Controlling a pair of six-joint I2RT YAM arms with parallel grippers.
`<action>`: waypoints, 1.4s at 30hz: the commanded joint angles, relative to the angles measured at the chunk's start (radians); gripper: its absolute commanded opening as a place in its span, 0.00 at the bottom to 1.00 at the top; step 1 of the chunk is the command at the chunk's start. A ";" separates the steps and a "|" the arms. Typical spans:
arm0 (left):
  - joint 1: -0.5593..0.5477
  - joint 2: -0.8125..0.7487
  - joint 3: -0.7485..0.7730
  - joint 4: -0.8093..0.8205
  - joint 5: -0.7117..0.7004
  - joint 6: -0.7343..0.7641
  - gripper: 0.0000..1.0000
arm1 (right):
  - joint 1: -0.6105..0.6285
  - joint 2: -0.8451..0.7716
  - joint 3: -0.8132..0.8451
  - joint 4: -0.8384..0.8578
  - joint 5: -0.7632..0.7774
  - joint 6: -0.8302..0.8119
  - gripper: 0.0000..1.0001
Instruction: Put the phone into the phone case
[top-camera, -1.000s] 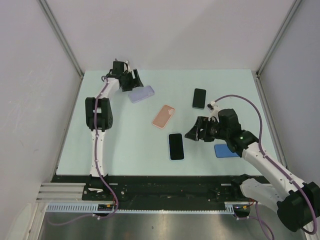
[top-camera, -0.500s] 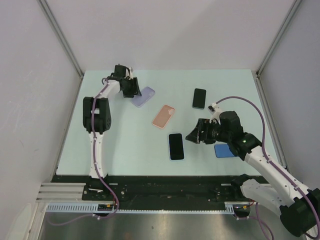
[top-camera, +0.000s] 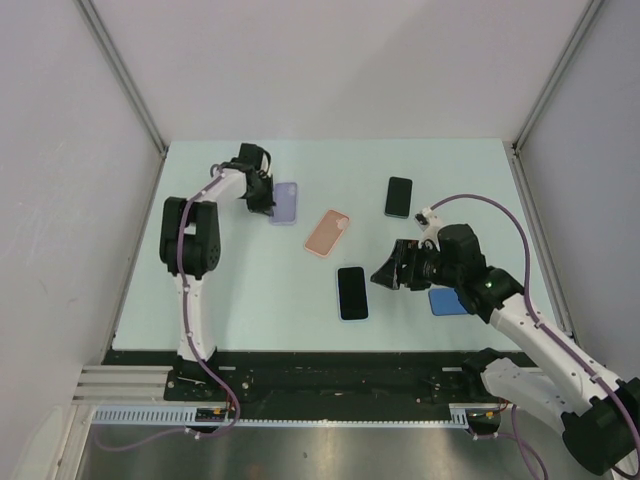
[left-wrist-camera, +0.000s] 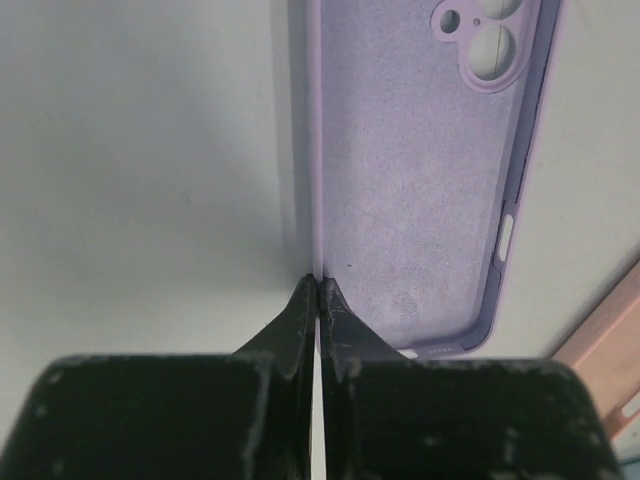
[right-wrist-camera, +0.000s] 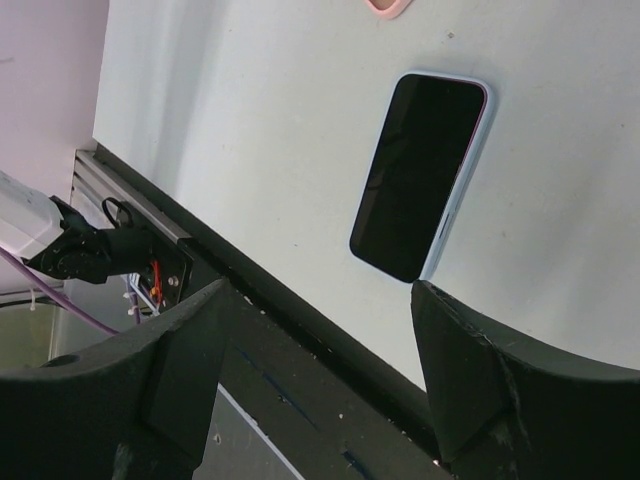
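A lilac phone case (top-camera: 285, 202) lies hollow side up at the back left; its camera cut-outs show in the left wrist view (left-wrist-camera: 420, 170). My left gripper (top-camera: 262, 198) is shut, its fingertips (left-wrist-camera: 317, 282) pinched on the case's left wall near one end. A black phone (top-camera: 352, 292) with a pale blue rim lies screen up near the front middle, also seen from the right wrist (right-wrist-camera: 420, 175). My right gripper (top-camera: 386, 268) hangs open just right of that phone with nothing between its fingers (right-wrist-camera: 320, 300).
A pink case (top-camera: 327, 232) lies mid-table, its corner showing at the left wrist view's edge (left-wrist-camera: 612, 340). A second black phone (top-camera: 399, 196) lies at the back right. A blue case (top-camera: 449, 301) sits under my right arm. The black front rail (right-wrist-camera: 300, 350) is well in front of the right gripper.
My left gripper has closed on the lilac case's wall, and the case has swung from slanted to lengthwise. The right gripper has barely moved and stays open.
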 joint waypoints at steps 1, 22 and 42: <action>-0.032 -0.158 -0.115 -0.027 -0.057 -0.033 0.00 | 0.014 -0.065 -0.022 0.021 0.015 0.018 0.77; -0.267 -0.743 -0.929 0.108 -0.146 -0.318 0.00 | 0.024 -0.004 -0.122 0.145 0.058 0.034 0.75; -0.284 -1.173 -1.055 0.269 0.084 -0.332 0.69 | -0.023 0.592 0.044 0.423 0.072 -0.028 0.54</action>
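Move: The left gripper is already shut on the left rim of the purple case, whose middle lies about 5 cm ahead and 4 cm right of it. The bare spot it goes to is roughly 21 cm back and 6 cm right; the phone is some 25 cm back and 22 cm right, and the orange case about 5 cm back and 16 cm right. From the raised right gripper, the phone lies about 4 cm ahead, 5 cm left and 17 cm below, the orange case some 22 cm ahead and 13 cm left. Keep the left fingers pinched on the purple case's rim and draw it back about 26 cm, rising slightly midway and sinking again, to the phone's left. There open the fingers, let go, and rise about 9 cm clear. Meanwhile, after a small draw back, lower the right gripper about 12 cm and forward towards the phone, tipping its fingers down and narrowing them partway. ##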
